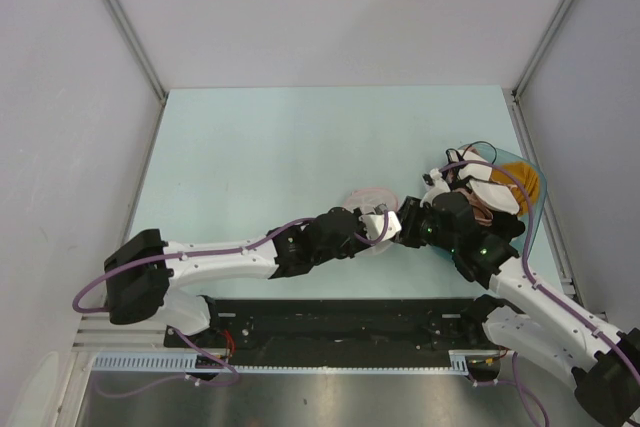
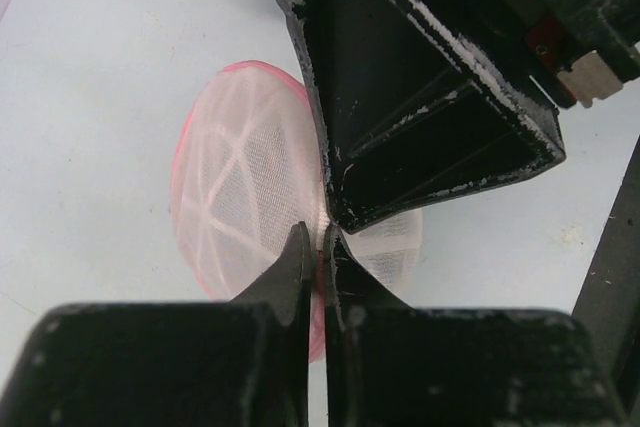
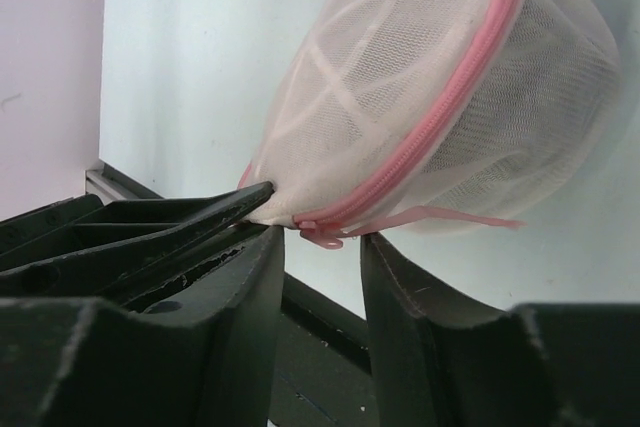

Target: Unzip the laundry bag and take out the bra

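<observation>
The laundry bag (image 1: 366, 197) is a small white mesh dome pouch with a pink zipper, held just above the pale table. My left gripper (image 2: 318, 245) is shut on the bag's edge (image 2: 250, 177) next to the zipper end. In the right wrist view the bag (image 3: 430, 97) hangs over my right gripper (image 3: 320, 239), which is open. The pink zipper pull (image 3: 322, 236) dangles between its fingertips, unclamped. The left gripper's fingers (image 3: 205, 209) pinch the mesh right beside it. The zipper looks closed. The bra is hidden from view. From above, the left gripper (image 1: 384, 219) and right gripper (image 1: 408, 221) meet at the bag.
A teal basin (image 1: 534, 209) with orange cloth (image 1: 520, 180) and white items stands at the table's right edge, just behind the right arm. The right gripper's dark finger (image 2: 420, 97) fills the upper left wrist view. Grey walls enclose the table on three sides.
</observation>
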`<control>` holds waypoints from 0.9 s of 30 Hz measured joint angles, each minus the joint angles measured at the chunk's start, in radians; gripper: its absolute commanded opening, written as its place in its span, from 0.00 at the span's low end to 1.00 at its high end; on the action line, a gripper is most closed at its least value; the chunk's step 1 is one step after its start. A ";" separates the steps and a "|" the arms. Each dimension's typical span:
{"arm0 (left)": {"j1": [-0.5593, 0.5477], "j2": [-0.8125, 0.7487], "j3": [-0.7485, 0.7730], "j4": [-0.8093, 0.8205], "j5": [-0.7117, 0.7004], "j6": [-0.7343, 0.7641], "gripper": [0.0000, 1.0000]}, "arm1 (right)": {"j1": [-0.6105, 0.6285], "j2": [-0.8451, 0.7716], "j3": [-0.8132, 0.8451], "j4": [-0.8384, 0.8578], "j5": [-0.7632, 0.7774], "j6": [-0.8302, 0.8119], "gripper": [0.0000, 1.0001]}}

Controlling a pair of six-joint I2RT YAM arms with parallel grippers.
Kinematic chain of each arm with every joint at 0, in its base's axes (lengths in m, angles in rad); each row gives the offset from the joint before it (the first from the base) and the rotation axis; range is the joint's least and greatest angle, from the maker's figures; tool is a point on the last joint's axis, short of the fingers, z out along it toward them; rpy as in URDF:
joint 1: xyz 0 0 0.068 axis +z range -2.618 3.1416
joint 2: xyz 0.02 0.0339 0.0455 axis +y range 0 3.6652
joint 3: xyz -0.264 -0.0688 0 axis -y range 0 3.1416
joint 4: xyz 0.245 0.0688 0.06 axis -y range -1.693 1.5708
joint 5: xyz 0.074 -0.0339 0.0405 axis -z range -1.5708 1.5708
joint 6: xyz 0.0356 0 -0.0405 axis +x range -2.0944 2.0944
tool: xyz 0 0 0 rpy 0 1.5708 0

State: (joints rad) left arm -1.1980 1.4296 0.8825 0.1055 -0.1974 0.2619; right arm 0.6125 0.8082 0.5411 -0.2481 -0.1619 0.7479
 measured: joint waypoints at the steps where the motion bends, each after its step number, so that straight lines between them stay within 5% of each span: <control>1: 0.000 0.000 0.000 0.000 0.000 0.000 0.00 | 0.002 0.001 0.000 0.002 0.000 -0.002 0.32; 9: 0.000 0.000 0.000 0.000 0.003 0.000 0.01 | 0.015 0.000 0.000 0.023 -0.002 0.003 0.20; 15: 0.001 -0.001 0.000 0.000 0.003 0.000 0.00 | 0.017 -0.003 0.000 0.021 0.008 0.000 0.00; 27: 0.000 -0.005 -0.001 0.006 0.020 0.000 0.00 | 0.016 -0.063 0.000 -0.041 0.064 0.007 0.00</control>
State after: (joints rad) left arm -1.1976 1.4242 0.8818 0.1112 -0.1776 0.2619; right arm 0.6285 0.7456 0.5411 -0.2893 -0.0975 0.7547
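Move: The zipper slider at the held end of the laundry bag sits practically between my right fingertips, no more than about 1 cm ahead and to the left, level with them. The mesh body of the bag bulges some 6 cm ahead, 5 cm left and 5 cm below; the teal basket lies roughly 20 cm right, 6 cm ahead and 11 cm lower. From my left hand, still pinching the bag's end, the slider is about 2 cm ahead and 2 cm right. I close my right fingers from nearly half open to shut, pinching the zipper's pink pull right beside my left fingertips, the hand staying almost in place and rising only about half a centimetre. Once shut, I ease it back to the right by some 1.5 cm, away from my left hand, which keeps its grip on the bag's end. ##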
